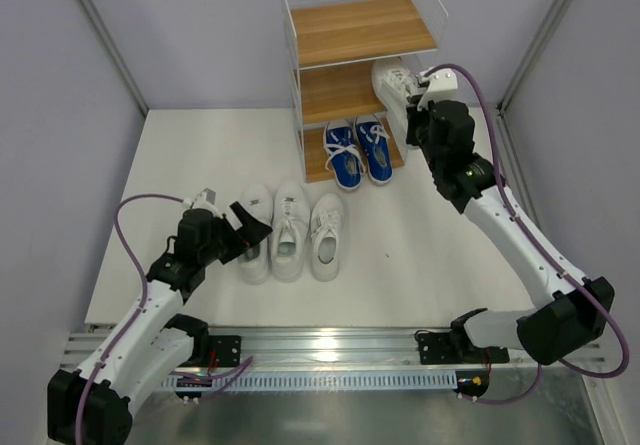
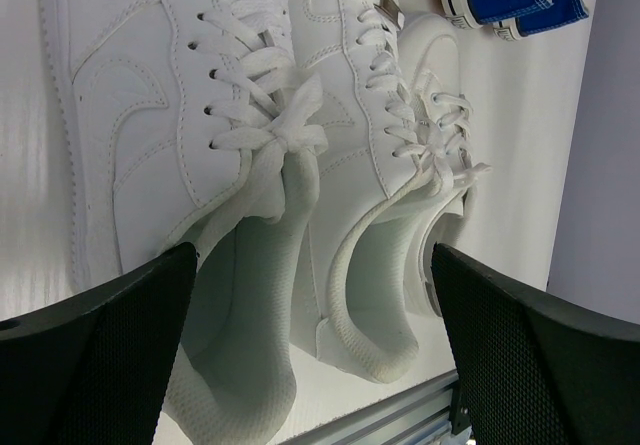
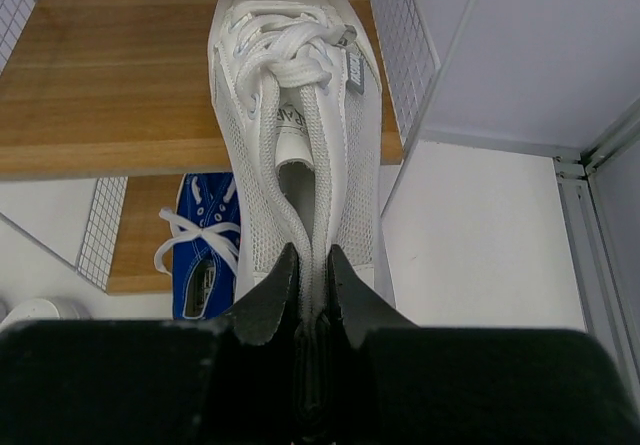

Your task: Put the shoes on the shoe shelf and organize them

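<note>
The shoe shelf (image 1: 345, 35) stands at the far middle, with the blue pair (image 1: 357, 153) on its bottom board. My right gripper (image 1: 414, 103) is shut on the heel collar of a white shoe (image 1: 392, 81), which lies toe-inward over the right part of the middle board. The right wrist view shows that shoe (image 3: 290, 115) pinched in the gripper (image 3: 313, 270), above the middle board (image 3: 110, 85). Three white shoes (image 1: 290, 230) lie side by side on the floor. My left gripper (image 1: 248, 235) stands open at their heels. In the left wrist view its fingers (image 2: 100, 355) straddle two heel openings (image 2: 250, 305).
A wire side panel (image 3: 400, 35) of the shelf runs close to the right of the held shoe. One blue shoe (image 3: 205, 245) shows below the middle board. Grey walls close in both sides, and a metal rail (image 1: 330, 345) runs along the near edge.
</note>
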`<state>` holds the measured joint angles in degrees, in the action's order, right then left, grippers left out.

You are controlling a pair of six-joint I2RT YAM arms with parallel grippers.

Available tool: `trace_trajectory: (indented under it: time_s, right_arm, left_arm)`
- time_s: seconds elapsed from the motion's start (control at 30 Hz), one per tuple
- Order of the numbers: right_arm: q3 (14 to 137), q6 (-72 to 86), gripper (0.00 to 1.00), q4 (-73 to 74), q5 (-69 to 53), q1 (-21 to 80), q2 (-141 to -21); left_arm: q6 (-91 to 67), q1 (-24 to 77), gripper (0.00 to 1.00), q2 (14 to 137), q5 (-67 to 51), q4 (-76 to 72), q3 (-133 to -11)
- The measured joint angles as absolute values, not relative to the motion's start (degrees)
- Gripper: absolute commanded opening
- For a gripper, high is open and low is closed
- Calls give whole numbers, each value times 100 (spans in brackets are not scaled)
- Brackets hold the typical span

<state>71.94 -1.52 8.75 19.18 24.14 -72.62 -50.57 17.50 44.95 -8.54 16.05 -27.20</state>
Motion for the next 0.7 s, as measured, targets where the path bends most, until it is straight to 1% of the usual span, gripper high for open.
trace_trajectory:
  time_s: [0.2,0.43,0.7]
  right_arm:
    - [7782,-113,4,757,1715,2117,-7933]
    - [8477,40,4,692,1612,2038,-8709]
    - [8788,196,4,687,1522,2016,-9196]
  left_arm:
    - [-5057,1750,100,4397,-816,1699,-2720]
    - [-5054,1750,100,4278,-792,1806,-2720]
    - [-5041,1750,100,4171,-751,1907,-2722]
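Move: Out ahead of the right hand, which already pinches the white shoe by its heel, the free right end of the middle shelf lies about 20 cm forward, 3 cm left and some 5 cm lower. The top board is centred roughly 20 cm ahead, 12 cm left and 12 cm above the hand; the nearer blue shoe stands about 15 cm ahead, 7 cm left and 25 cm below. From the left hand, that shelf spot is some 35 cm forward, 39 cm right and 15 cm up. Sliding the white shoe toe-first into the middle shelf, the right hand reaches about 9 cm almost straight forward, quick at first and then slowing, under the front rail of the top board. It drifts slightly left and at the end begins to sink a little; the wrist stays nearly level and the fingers keep their pinch on the heel. ##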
